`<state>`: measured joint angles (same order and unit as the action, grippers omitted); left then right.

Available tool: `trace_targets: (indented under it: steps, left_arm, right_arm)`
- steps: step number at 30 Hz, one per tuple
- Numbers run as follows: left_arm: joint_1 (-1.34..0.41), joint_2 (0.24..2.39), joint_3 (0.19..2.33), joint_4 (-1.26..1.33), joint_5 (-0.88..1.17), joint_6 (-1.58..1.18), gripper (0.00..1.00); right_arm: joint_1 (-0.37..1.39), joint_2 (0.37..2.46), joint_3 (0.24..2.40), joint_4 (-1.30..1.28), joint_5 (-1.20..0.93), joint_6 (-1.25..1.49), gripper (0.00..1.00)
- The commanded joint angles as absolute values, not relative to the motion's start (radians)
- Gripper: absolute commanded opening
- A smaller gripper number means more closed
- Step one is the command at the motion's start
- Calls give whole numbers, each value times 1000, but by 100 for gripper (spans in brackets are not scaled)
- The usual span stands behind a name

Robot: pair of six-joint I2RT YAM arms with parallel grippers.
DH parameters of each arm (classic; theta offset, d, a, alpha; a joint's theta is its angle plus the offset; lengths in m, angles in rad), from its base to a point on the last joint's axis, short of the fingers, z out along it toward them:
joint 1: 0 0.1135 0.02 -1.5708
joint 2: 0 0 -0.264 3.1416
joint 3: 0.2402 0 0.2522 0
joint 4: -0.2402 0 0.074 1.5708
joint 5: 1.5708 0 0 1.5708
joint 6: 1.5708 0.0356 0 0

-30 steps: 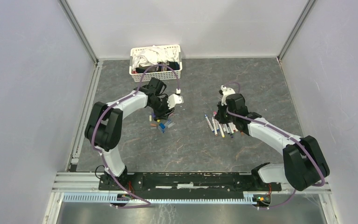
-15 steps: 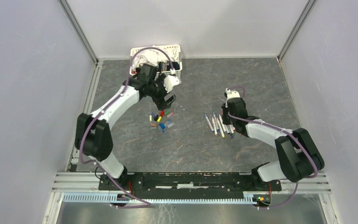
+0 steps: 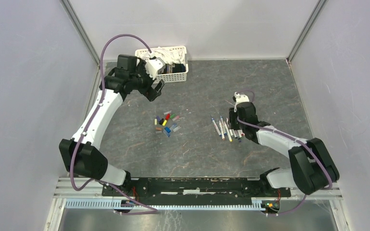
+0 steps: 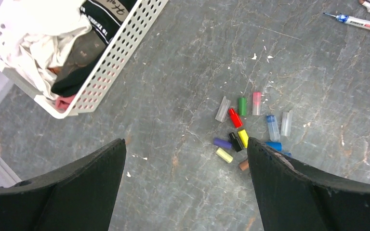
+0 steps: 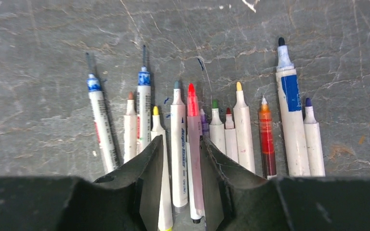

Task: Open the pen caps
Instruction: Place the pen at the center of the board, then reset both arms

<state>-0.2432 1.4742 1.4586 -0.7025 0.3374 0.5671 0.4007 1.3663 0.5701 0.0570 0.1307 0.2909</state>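
Observation:
The pen caps (image 3: 166,122) lie loose in a small cluster of red, green, yellow, blue, purple, black and clear pieces on the grey table, also seen in the left wrist view (image 4: 243,130). My left gripper (image 3: 155,90) hangs open high above and left of them, its jaws (image 4: 185,142) wide apart with nothing between. The pens (image 3: 227,129) lie uncapped side by side, tips showing (image 5: 212,125). My right gripper (image 3: 234,127) sits low over that row, open (image 5: 182,140), with a white pen and a pink one lying on the table between its fingers.
A white slotted basket (image 3: 173,77) of cloths stands at the back left, close behind my left gripper; its wall (image 4: 125,53) fills the upper left of the left wrist view. Metal frame rails run along the table's left edge (image 3: 89,120).
My left arm has lifted away from the caps toward the back left near the basket and its jaws have spread wide. My right gripper's jaws have parted over the pens.

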Motion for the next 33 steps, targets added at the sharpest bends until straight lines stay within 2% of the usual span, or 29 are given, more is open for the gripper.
trace_targets:
  steps: [1, 4, 6, 7, 11, 13, 16, 20, 23, 28, 33]
  left_arm:
    - [-219, 1410, 1438, -686, 304, 449, 100]
    - [-180, 1383, 1383, -605, 209, 402, 100]
    - [-144, 1375, 1324, -545, 180, 374, 100]
    - [-125, 1378, 1295, -517, 180, 359, 100]
    - [-32, 1364, 1111, -304, 248, 251, 100]
    - [-3, 1333, 971, -91, 261, 200, 100]
    - [34, 1336, 815, 102, 290, 156, 100]
    - [64, 1403, 664, 322, 351, 96, 100]
    - [79, 1438, 563, 524, 378, 54, 100]
    - [82, 1461, 430, 794, 346, 31, 100]
    - [82, 1496, 281, 1091, 327, 15, 100]
  right_arm:
    - [398, 1259, 601, 20, 105, 313, 39]
    - [394, 1174, 621, -30, 138, 314, 57]
    - [383, 1135, 637, -72, 208, 315, 73]
    - [378, 1115, 638, -87, 252, 316, 77]
    - [365, 1015, 586, -79, 611, 311, 85]
    - [365, 950, 489, 61, 821, 246, 97]
    - [362, 902, 350, 291, 978, 108, 98]
    - [335, 956, 293, 421, 1044, 47, 98]
    - [316, 1005, 219, 586, 1012, 17, 98]
    - [285, 1111, 6, 1094, 927, -143, 98]
    - [261, 1243, -115, 1369, 835, -167, 98]
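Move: The pink pen, already laid in the row, is about 2 cm below the right hand, 1 cm ahead and 1 cm to its right. The leftmost blue-tipped pen lies some 7 cm left of that hand and 2 cm ahead; the big blue-label pen about 7 cm right and 4 cm ahead. From the left hand, the pink pen is roughly 34 cm right, 6 cm back and 23 cm below. Right hand rises off the pink pen, opening wide, arcs 20 cm right; left hand sinks 19 cm, also leftward. ##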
